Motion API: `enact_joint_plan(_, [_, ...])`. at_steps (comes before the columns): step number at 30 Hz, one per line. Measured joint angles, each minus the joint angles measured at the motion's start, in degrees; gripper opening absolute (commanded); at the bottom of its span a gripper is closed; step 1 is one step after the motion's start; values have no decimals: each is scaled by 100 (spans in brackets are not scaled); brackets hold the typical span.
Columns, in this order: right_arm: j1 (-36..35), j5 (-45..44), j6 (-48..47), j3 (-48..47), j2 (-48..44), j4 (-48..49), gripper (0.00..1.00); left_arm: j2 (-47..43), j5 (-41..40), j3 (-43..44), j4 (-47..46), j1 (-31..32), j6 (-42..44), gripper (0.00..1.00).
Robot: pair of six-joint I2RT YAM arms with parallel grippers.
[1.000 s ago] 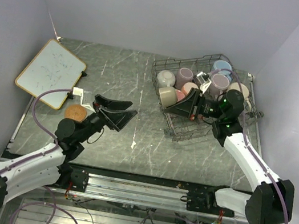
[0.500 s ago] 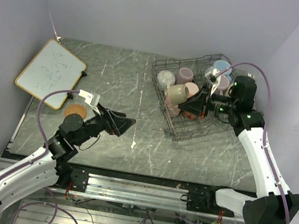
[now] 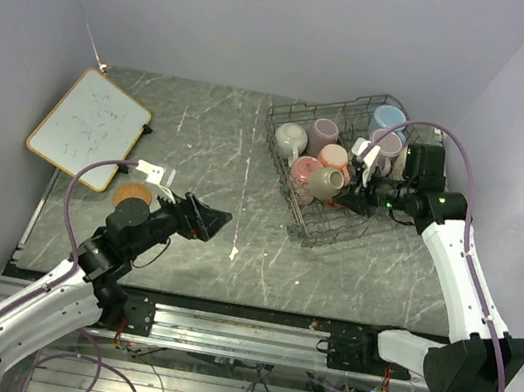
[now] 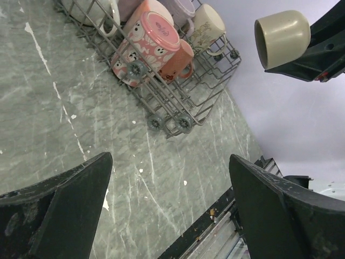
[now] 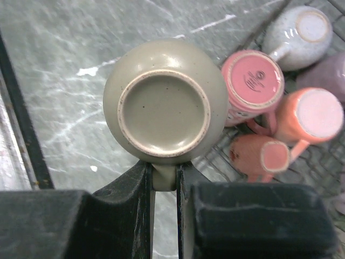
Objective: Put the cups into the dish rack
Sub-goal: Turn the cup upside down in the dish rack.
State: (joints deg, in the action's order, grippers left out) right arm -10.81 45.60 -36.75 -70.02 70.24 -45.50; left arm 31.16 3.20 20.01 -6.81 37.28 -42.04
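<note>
The grey wire dish rack (image 3: 319, 105) stands at the back right and holds several cups: light blue (image 3: 389, 119), mauve (image 3: 325, 131), cream (image 3: 289, 138), peach (image 3: 334, 157) and pink floral (image 3: 305, 173). My right gripper (image 3: 343, 194) hovers over the rack's front part, shut on the handle of a small olive-brown cup (image 3: 326, 182). In the right wrist view that cup's base (image 5: 164, 105) faces the camera, its handle pinched in the right gripper (image 5: 164, 174). My left gripper (image 3: 214, 220) is wide open and holds nothing, well above the table's middle. The left wrist view shows the rack (image 4: 178, 116), the pink floral cup (image 4: 153, 35) and the olive-brown cup (image 4: 281, 38) held aloft.
A wood-framed whiteboard (image 3: 89, 125) lies at the far left, with a round cork coaster (image 3: 132, 197) just in front of it. Purple walls close in the back and both sides. The metal rail (image 3: 238, 329) runs along the table's near edge.
The right gripper has carried the olive-brown cup rightward and turned it over the rack. The left gripper has opened wider and drawn back toward its base.
</note>
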Motion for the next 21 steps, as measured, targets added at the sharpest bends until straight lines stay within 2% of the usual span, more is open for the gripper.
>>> enact_joint_plan(11, [153, -778, -1497, -4, 365, -286, 0, -140, -153, 210, 614, 0, 133, 99])
enact_joint_plan(21, [175, -1200, -2146, 236, 890, -177, 0, -238, -155, 212, 737, 0, 136, 98])
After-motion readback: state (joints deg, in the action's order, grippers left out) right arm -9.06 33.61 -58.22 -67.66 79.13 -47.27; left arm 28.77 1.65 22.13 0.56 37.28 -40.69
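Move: The olive cup, already held by its handle in the right hand, is bound for the empty spot at the rack's near corner, about 5 cm ahead of that hand, level sideways, and 14 cm below. The pink ghost cup stands roughly 13 cm ahead and 5 cm left of the hand, the small red cup 12 cm ahead and 4 cm right, the orange cup some 17 cm ahead and 1 cm right. From the left hand, the spot lies about 15 cm ahead, 23 cm right. The olive cup, its handle still pinched in the right fingers, is carried right and a little forward at first, then mostly down towards the empty corner beside the ghost cup, dropping about 8 cm in all. The right wrist meanwhile tips the fingers some 20 degrees further down, turning the cup's mouth towards the rack. ##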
